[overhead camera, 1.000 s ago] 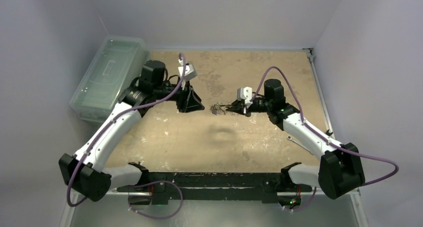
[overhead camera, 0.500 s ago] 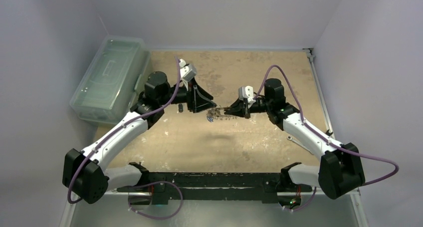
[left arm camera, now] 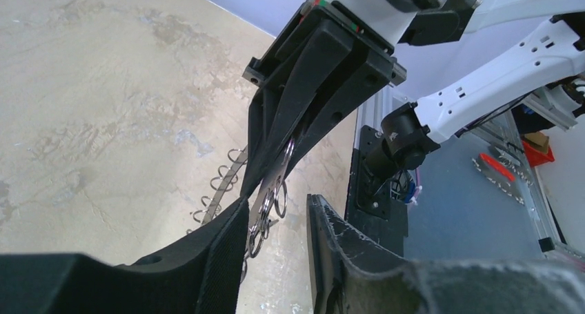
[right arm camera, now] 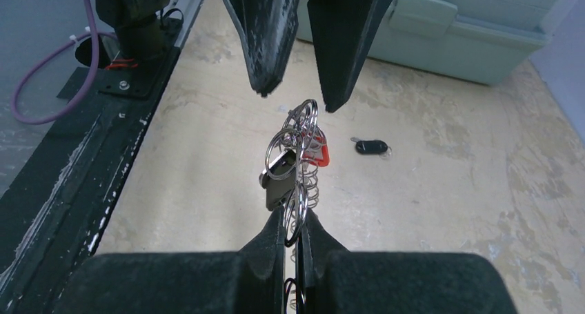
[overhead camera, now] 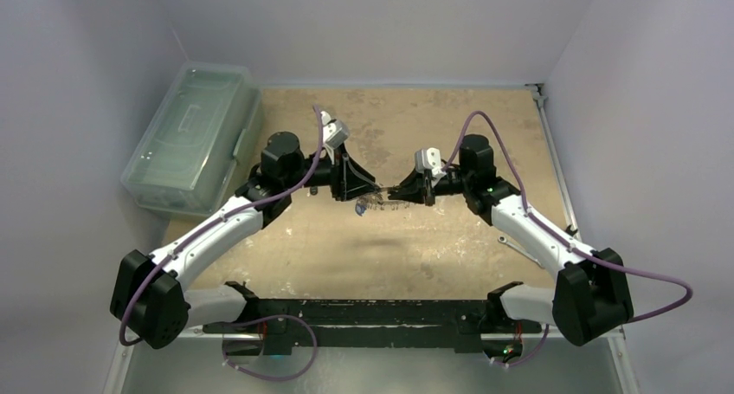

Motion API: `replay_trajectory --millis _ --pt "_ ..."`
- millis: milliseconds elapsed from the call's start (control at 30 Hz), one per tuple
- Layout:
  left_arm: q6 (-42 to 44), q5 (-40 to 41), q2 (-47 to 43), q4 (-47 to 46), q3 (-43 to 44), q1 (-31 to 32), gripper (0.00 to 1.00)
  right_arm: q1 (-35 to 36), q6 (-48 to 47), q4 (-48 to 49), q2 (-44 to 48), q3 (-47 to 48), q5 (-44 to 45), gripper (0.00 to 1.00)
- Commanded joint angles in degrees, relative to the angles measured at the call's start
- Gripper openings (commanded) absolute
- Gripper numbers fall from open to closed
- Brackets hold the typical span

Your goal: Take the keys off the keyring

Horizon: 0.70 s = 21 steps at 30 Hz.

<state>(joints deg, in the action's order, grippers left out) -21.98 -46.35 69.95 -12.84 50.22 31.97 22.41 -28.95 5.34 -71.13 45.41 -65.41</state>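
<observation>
The keyring [right arm camera: 298,140] hangs in the air as a bunch of silvery rings and keys, one with a red head [right arm camera: 319,155] and one with a dark head [right arm camera: 278,184]. My right gripper [right arm camera: 294,221] is shut on one of its rings. In the top view the keyring [overhead camera: 379,205] sits between both grippers above the table's middle. My left gripper [left arm camera: 276,224] is open, its fingers either side of the bunch's far end. The rings [left arm camera: 270,202] lie close to its left finger [left arm camera: 214,259], with a gap to the other finger [left arm camera: 331,252].
A clear plastic box [overhead camera: 192,134] stands at the table's left edge. One loose black key [right arm camera: 371,147] lies on the tan table [overhead camera: 450,117] to the left of the bunch. A thin silvery tool [overhead camera: 517,248] lies near the right arm. The black base rail [overhead camera: 372,312] runs along the near edge.
My left arm has swung right and forward, bringing its open fingers around the end of the keyring. The right gripper has held its place and its grip.
</observation>
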Motion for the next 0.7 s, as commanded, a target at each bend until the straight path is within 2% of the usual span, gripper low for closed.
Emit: replay_trajectory --millis 0,100,300,433,533,667 --pt "0.10 0.26 0.18 -2.63 -0.67 0.57 0.31 -0.26 0.74 2.58 0.78 3.29 -2.27 0.00" --pt "0.09 0.04 0.40 -2.56 -0.79 0.98 0.24 -0.23 0.84 2.57 0.73 3.33 -2.51 0.00" --pt "-0.48 -0.62 0.45 -2.84 -0.22 1.04 0.02 -0.27 0.90 2.56 0.69 3.37 -2.36 0.00" --pt "0.53 -0.99 0.62 -0.49 1.07 1.43 0.00 -0.26 1.17 2.79 0.62 3.45 -1.86 0.00" --pt "4.19 0.01 1.22 6.73 4.85 1.81 0.00 -0.21 0.63 2.81 0.61 3.70 0.02 0.00" --pt "9.88 3.15 4.96 25.46 12.53 3.11 0.00 -0.21 -5.26 -2.34 0.65 5.74 3.43 0.00"
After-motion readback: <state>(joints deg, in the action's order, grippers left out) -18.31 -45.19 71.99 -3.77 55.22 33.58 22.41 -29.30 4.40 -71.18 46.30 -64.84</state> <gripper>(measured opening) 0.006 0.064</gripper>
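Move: The small wire ring at the left end of the keyring sits just off the left hand's open fingers, about 1 cm farther right and 1 cm lower, level with them fore and aft. The hanging keys dangle roughly 4 cm back, 3 cm left and 4 cm below this hand, and the black fob lies on the table some 15 cm left, 4 cm farther out and 20 cm down. From the right hand, which grips the band, the ring is about 4 cm left and 3 cm up, neither ahead nor back. The left hand shuts its part-open fingers completely on the wire ring at the keyring's free end, settling only about half a centimetre down, with a slight draw back, as they close, so that the fingertips pinch the thin wire. Once shut, it edges about half a centimetre rightward towards the right gripper and begins to tip its fingertips down by some 5 degrees, while the right hand stays in place and keeps its grip on the keyring's band. ##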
